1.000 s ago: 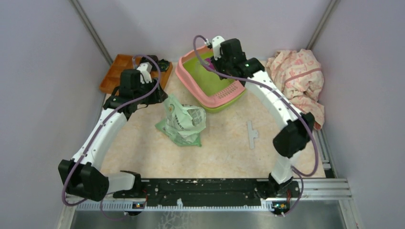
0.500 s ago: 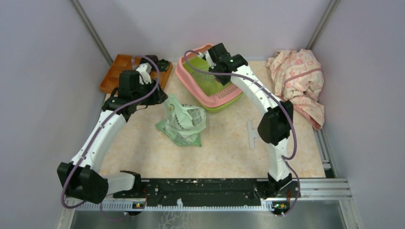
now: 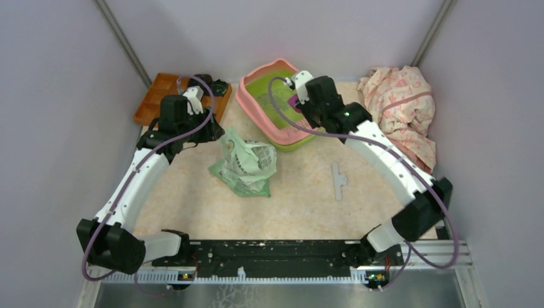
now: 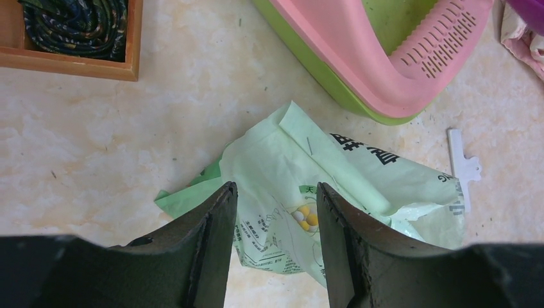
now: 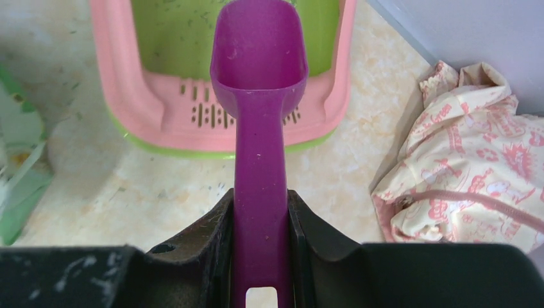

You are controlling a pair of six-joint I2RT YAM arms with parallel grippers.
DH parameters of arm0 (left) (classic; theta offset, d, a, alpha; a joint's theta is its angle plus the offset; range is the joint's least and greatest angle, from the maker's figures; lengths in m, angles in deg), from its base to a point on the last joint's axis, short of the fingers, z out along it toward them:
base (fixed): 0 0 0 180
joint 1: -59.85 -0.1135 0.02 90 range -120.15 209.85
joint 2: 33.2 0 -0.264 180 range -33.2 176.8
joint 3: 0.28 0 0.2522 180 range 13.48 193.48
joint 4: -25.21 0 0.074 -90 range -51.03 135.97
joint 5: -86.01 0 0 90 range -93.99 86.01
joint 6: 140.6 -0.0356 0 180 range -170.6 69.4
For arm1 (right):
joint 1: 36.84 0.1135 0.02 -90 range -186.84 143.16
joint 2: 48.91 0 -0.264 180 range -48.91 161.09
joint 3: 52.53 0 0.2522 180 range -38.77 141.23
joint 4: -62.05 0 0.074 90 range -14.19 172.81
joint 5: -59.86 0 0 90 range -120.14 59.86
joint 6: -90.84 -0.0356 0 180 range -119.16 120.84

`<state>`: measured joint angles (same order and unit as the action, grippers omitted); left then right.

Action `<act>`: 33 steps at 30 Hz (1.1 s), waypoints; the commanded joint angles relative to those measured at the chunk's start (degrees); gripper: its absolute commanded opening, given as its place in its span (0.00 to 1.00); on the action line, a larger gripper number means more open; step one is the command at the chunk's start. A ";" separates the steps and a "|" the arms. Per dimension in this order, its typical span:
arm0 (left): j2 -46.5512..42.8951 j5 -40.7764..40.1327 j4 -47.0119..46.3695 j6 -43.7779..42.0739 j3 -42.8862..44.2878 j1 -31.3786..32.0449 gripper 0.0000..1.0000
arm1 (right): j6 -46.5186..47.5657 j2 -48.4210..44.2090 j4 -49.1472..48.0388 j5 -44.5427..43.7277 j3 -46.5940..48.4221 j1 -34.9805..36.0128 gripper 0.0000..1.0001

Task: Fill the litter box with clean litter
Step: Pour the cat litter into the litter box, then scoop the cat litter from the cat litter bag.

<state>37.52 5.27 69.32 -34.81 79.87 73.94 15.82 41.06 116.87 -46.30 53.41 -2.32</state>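
The litter box (image 3: 247, 102) stands at the back centre, a lime green basin with a pink rim (image 5: 115, 83) and a slotted pink grate (image 4: 442, 38). A grey patch of litter (image 5: 176, 22) lies on its green floor. My right gripper (image 5: 260, 199) is shut on the handle of a purple scoop (image 5: 260, 58). The scoop's empty bowl hangs over the grate end. In the top view the right gripper (image 3: 306, 96) sits above the box's right end. My left gripper (image 4: 274, 192) is open just above a pale green printed bag (image 4: 340, 179), which lies crumpled on the table (image 3: 247, 163).
An orange-brown wooden tray (image 3: 160, 96) holding a dark coiled item (image 4: 77, 22) sits at the back left. A pink-patterned cloth (image 3: 401, 109) is heaped at the back right. A pale clip (image 3: 337, 179) lies right of the bag. Grey walls close in on three sides.
The right arm swung over the box, then drew back toward its right end, its elbow swinging out to the right. The scoop stays gripped. The left arm and the bag have not moved.
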 commanded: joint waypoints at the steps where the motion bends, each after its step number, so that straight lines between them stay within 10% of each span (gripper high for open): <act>1: -1.58 -0.67 0.76 -0.67 1.85 -0.03 0.55 | -4.22 -15.08 -6.19 4.33 -5.39 1.07 0.00; 15: -2.61 -2.28 1.20 -0.72 2.82 -0.02 0.73 | -14.51 -31.27 16.33 24.22 -11.40 4.42 0.00; 33: -3.25 -2.10 0.21 0.01 0.89 -0.02 0.87 | -12.07 -14.28 19.80 21.74 -3.09 13.50 0.00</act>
<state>35.80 3.11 70.67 -34.94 81.27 73.94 2.78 24.28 138.42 -23.70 45.15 9.33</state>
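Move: The mouth of the litter bag lies about 11 cm back from the right hand, 14 cm to its left and some 14 cm below; that hand already holds the empty purple scoop. The litter box's middle is roughly 13 cm ahead of the right hand, 8 cm to its left and 21 cm below, and the grey scraper about 12 cm back, 8 cm to the right, 26 cm below. From the left hand, the bag's mouth is some 4 cm back, 11 cm to the right and 10 cm below. The right hand keeps its grip on the scoop and draws back about 20 cm from over the litter box, arcing up some 9 cm and sinking again by about as much, then easing left, while the wrist tips the bowl down and swings it left, about 30 degrees in all, to bring it to the bag's open mouth. Beside the bag's raised flap the left hand opens its half-open fingers nearly fully and rises a centimetre or two. ##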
